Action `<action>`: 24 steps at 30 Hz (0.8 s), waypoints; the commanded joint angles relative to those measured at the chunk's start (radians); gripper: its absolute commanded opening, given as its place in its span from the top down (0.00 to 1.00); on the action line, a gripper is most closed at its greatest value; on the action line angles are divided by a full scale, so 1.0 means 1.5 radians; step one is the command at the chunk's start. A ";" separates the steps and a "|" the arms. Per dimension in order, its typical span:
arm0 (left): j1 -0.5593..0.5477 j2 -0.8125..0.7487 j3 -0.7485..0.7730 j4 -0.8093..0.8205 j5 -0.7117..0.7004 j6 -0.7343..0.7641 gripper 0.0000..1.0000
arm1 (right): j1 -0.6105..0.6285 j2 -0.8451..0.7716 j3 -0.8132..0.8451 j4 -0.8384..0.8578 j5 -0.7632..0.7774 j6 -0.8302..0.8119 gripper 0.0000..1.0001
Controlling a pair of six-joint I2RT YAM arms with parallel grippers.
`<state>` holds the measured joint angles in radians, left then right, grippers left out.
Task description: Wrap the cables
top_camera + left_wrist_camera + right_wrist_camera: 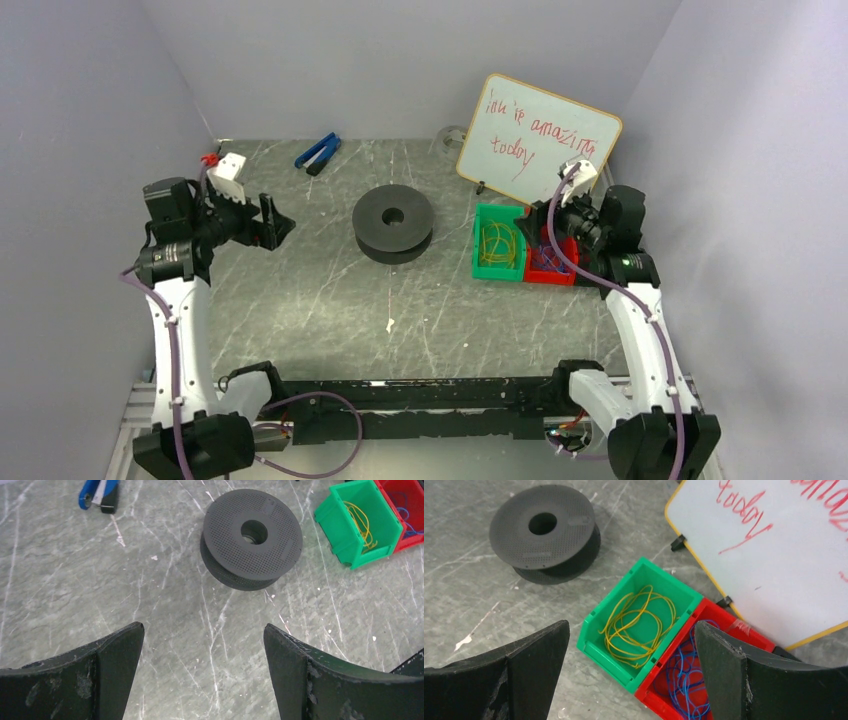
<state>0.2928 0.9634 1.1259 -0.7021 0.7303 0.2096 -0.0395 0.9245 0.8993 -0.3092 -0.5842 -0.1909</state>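
Observation:
The cables are thin yellow wire, coiled in loose loops inside a green bin; they also show in the top view and the left wrist view. A black spool lies flat at the table's middle. My right gripper hangs open above the green and red bins, nothing between its fingers. At the left of the table, well apart from the spool, my left gripper is open and empty.
A red bin with blue wires touches the green bin's right side. A whiteboard with red writing leans behind the bins. A blue and black tool lies at the back left. Grey walls close in on both sides.

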 commanded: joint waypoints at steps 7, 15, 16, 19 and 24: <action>-0.053 0.048 0.015 0.013 -0.032 0.012 0.06 | 0.001 0.036 -0.038 0.080 0.004 0.007 0.02; -0.113 0.073 0.009 0.022 -0.090 0.010 0.06 | 0.001 0.074 -0.035 0.088 0.023 0.038 0.04; -0.124 0.072 0.011 0.021 -0.104 0.016 0.06 | 0.002 0.080 -0.032 0.087 0.023 0.041 0.05; -0.175 0.067 0.011 0.029 -0.169 0.034 0.06 | 0.012 0.090 -0.029 0.087 0.028 0.046 0.05; -0.251 0.103 0.002 0.036 -0.234 0.048 0.06 | 0.022 0.119 -0.020 0.074 0.034 0.053 0.05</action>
<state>-0.0223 1.0843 1.1259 -0.6918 0.4805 0.2432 -0.0158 1.0843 0.8383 -0.2272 -0.5476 -0.1341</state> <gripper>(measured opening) 0.942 0.953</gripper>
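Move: The yellow cable in the green box lies about 8 cm ahead of the right hand, 3 cm to its left and 21 cm below; the blue cable is 10 cm to the right of the yellow one, level with it. The black spool stands roughly 12 cm ahead of the left hand, 15 cm to its right and 21 cm below. The blue stapler lies some 17 cm beyond the spool and 14 cm to the spool's left. Open right hand sinks about 6 cm towards the green box, tipping down; open left goes right and down spoolwards. ##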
